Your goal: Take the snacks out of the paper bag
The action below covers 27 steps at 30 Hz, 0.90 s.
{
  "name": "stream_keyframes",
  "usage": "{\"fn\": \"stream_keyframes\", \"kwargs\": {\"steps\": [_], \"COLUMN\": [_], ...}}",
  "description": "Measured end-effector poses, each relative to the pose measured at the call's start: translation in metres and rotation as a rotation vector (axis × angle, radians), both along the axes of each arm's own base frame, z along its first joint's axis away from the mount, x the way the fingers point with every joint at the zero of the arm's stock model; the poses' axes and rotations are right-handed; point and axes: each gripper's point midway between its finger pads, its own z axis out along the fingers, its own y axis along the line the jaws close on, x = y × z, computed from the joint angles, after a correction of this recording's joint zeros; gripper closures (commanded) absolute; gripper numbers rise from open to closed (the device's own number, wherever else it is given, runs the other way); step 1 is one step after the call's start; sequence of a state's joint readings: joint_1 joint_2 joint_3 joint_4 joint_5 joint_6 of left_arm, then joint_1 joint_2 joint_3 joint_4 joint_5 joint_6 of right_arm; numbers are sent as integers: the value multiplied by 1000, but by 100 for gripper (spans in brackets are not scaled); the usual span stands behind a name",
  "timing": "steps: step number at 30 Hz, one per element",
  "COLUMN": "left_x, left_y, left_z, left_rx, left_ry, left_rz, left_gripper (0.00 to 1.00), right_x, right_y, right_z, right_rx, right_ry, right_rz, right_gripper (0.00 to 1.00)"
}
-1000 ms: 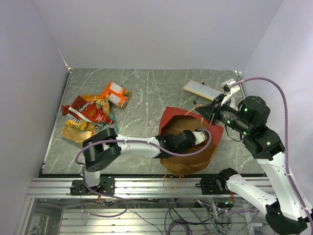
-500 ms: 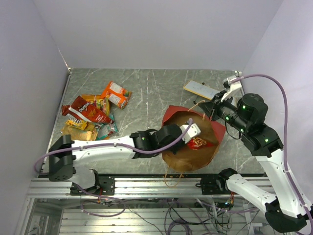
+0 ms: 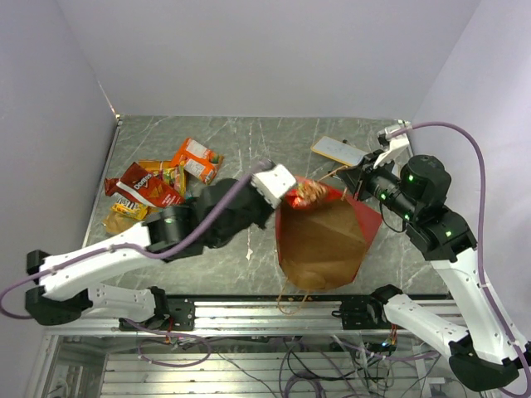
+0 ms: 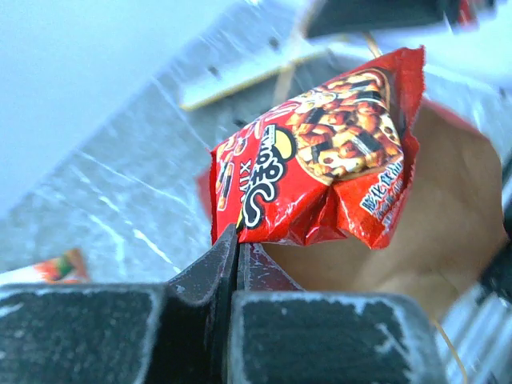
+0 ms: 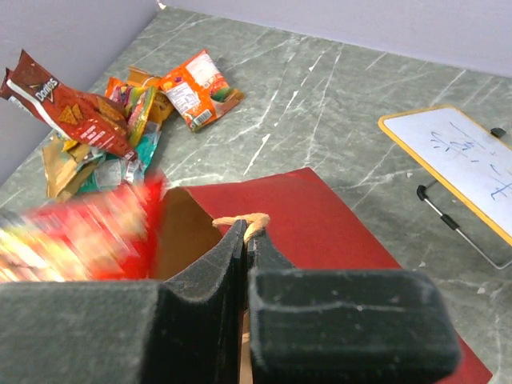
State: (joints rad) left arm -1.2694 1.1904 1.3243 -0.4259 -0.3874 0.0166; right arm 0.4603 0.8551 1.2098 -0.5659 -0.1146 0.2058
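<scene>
The paper bag, red outside and brown inside, lies with its mouth open toward the camera. My left gripper hangs over the bag's far left rim, shut on the edge of a red snack packet. In the left wrist view the packet dangles from my shut gripper above the bag's brown inside. My right gripper is shut on the bag's tan loop handle, holding it up over the red wall. Several other snacks lie piled at the far left.
A small whiteboard with a yellow border lies behind the bag, close to my right gripper, and shows as a whiteboard with pen marks in the right wrist view. The pile of snacks sits near the left wall. A second handle loop hangs over the table's near edge.
My left gripper has come up out of the bag with the red packet and moved back and to the left, over the rim. The right gripper still holds the handle.
</scene>
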Motion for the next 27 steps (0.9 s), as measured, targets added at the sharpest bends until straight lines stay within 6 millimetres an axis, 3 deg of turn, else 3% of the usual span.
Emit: {"fn": "stream_keyframes", "kwargs": {"steps": [5, 8, 11, 14, 20, 22, 27], "left_x": [32, 60, 94, 133, 213, 233, 257], "left_y": [64, 101, 131, 150, 209, 234, 288], "left_z": [81, 100, 95, 66, -13, -42, -94], "left_rx": [-144, -169, -143, -62, 234, 343, 504], "left_ry": [-165, -215, -214, -170, -12, 47, 160], "left_rz": [229, 428, 640, 803, 1091, 1169, 1276], "left_gripper": [93, 93, 93, 93, 93, 93, 93], "right_x": [1, 2, 2, 1, 1, 2, 1], "right_y": [2, 3, 3, 3, 3, 3, 4], "right_z": [5, 4, 4, 5, 4, 5, 5], "right_rx": [19, 18, 24, 31, 29, 34, 41], "right_ry": [-11, -8, -3, -3, -1, -2, 1], "right_rz": [3, 5, 3, 3, 1, -1, 3], "right_gripper": [100, 100, 100, 100, 100, 100, 100]}}
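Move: The red snack packet is already pinched in the left hand, just above the paper bag's mouth. The snack pile it is bound for lies about 22 cm ahead, 39 cm left and 30 cm below; the orange snack bag is roughly 32 cm ahead, 26 cm left and 32 cm below. The paper bag's middle is level with this hand, some 12 cm right and 24 cm below. From the right hand, the pile lies about 15 cm ahead and 51 cm left. The red packet, still pinched in the left fingers, swings away from the paper bag towards the snack pile, nearly 30 cm left and some 25 cm forward; it rises about 10 cm at first, then sinks about 20, the wrist turning counter-clockwise by roughly 75 degrees and tipping down. The right hand stays put, keeping its hold on the bag's handle. ##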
